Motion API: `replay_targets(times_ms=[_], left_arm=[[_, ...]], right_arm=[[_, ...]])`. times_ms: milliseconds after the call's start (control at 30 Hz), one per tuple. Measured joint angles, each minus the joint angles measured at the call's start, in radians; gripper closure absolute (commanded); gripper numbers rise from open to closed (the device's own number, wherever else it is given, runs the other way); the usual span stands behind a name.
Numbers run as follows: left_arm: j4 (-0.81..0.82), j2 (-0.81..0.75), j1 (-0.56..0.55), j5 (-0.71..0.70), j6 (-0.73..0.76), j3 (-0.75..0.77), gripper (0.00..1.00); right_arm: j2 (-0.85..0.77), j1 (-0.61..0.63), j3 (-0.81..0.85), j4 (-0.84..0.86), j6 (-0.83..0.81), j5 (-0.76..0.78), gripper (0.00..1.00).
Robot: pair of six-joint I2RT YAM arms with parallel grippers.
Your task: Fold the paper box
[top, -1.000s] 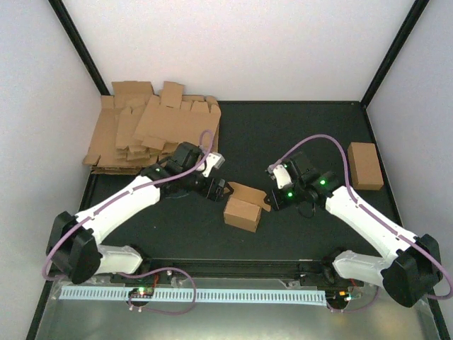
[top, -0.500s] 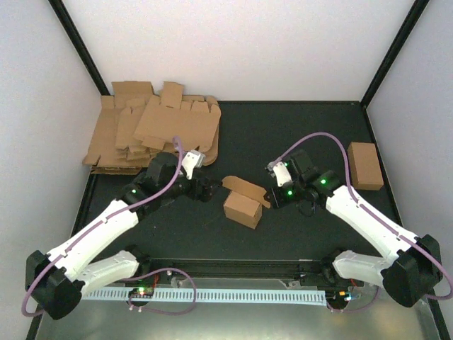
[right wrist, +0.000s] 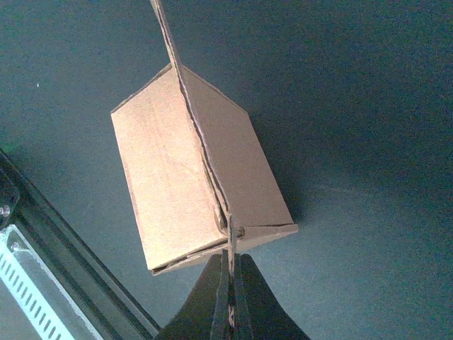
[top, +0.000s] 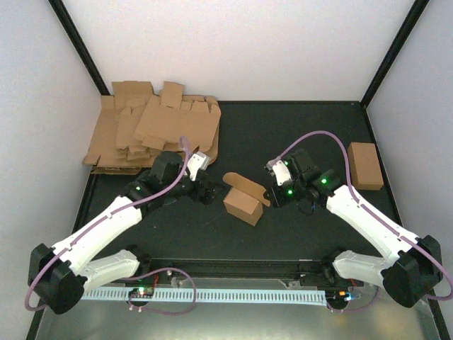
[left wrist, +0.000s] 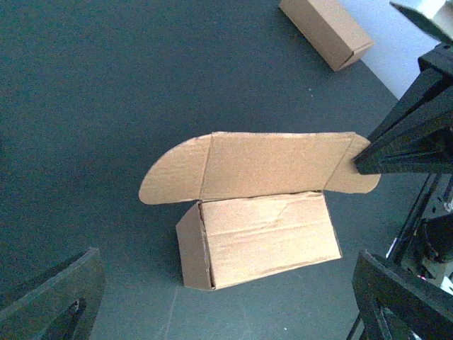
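Observation:
The paper box [top: 241,207] lies on the dark table as a small brown carton with its long lid flap [top: 245,184] standing up. My right gripper [top: 267,196] is shut on the rounded end of that flap. In the right wrist view its fingertips [right wrist: 231,283] pinch the flap's edge just below the box [right wrist: 184,177]. My left gripper [top: 210,191] is open just left of the box, apart from it. Seen from the left wrist, the box [left wrist: 265,237] and flap [left wrist: 269,166] sit ahead, with nothing between the wide-spread fingers [left wrist: 49,304].
A heap of flat cardboard blanks [top: 152,131] lies at the back left. A closed brown carton [top: 364,165] sits near the right wall, also seen in the left wrist view as a carton [left wrist: 325,28]. A black rail [top: 233,265] runs along the near edge.
The left arm drew back to the left from the box, then edged slightly back toward it, its gripper staying open. The box turned a little and its lid flap rose in the right gripper.

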Motion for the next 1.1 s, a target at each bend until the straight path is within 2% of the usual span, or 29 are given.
replay_targets(times_ms=[233, 433, 700, 867, 900, 1000, 1100], left_arm=[[0.0, 0.078, 0.0, 0.038, 0.031, 0.013, 0.08], [0.0, 0.152, 0.0, 0.068, 0.061, 0.042, 0.09], [0.038, 0.266, 0.0, 0.024, 0.085, 0.081, 0.02], [0.069, 0.322, 0.0, 0.029, 0.113, 0.101, 0.14], [0.068, 0.335, 0.0, 0.037, 0.12, 0.113, 0.18], [0.066, 0.343, 0.0, 0.053, 0.128, 0.125, 0.39], [0.056, 0.34, 0.0, 0.062, 0.136, 0.13, 0.46]], right_arm=[[0.013, 0.0, 0.027, -0.008, -0.028, -0.003, 0.98], [0.039, 0.0, 0.046, -0.007, -0.054, -0.018, 0.98], [0.081, 0.0, 0.05, 0.0, -0.071, -0.026, 0.98], [0.089, 0.0, 0.055, 0.001, -0.074, -0.025, 0.98], [0.093, 0.0, 0.059, 0.001, -0.074, -0.024, 0.98], [0.112, 0.0, 0.073, 0.001, -0.074, -0.019, 0.98], [0.134, 0.0, 0.092, 0.0, -0.074, -0.014, 0.98]])
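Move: The left hand's target, the raised lid's free left end, is about 5 cm ahead, 5 cm to its right and 5 cm lower. The box body's middle is some 10 cm to that hand's right, 3 cm back and 11 cm below, and the lid's held right tab about 16 cm right, 2 cm back and 5 cm lower. From the right hand, which grips that tab, the free end lies roughly 7 cm ahead and 11 cm left, near level; the body's middle is 8 cm left, 1 cm back and 6 cm below. The left hand, fingers wide open, first sinks and edges right, then also reaches forward to the lid's free left end, going about 4.5 cm down and some 4 cm each forward and right, until its fingers stand either side of the board and are closing, down to a little over half open. Meanwhile the right hand keeps its pinch on the right tab and carries it roughly 2 cm forward and 1.5 cm left, speeding up slightly towards the end. ##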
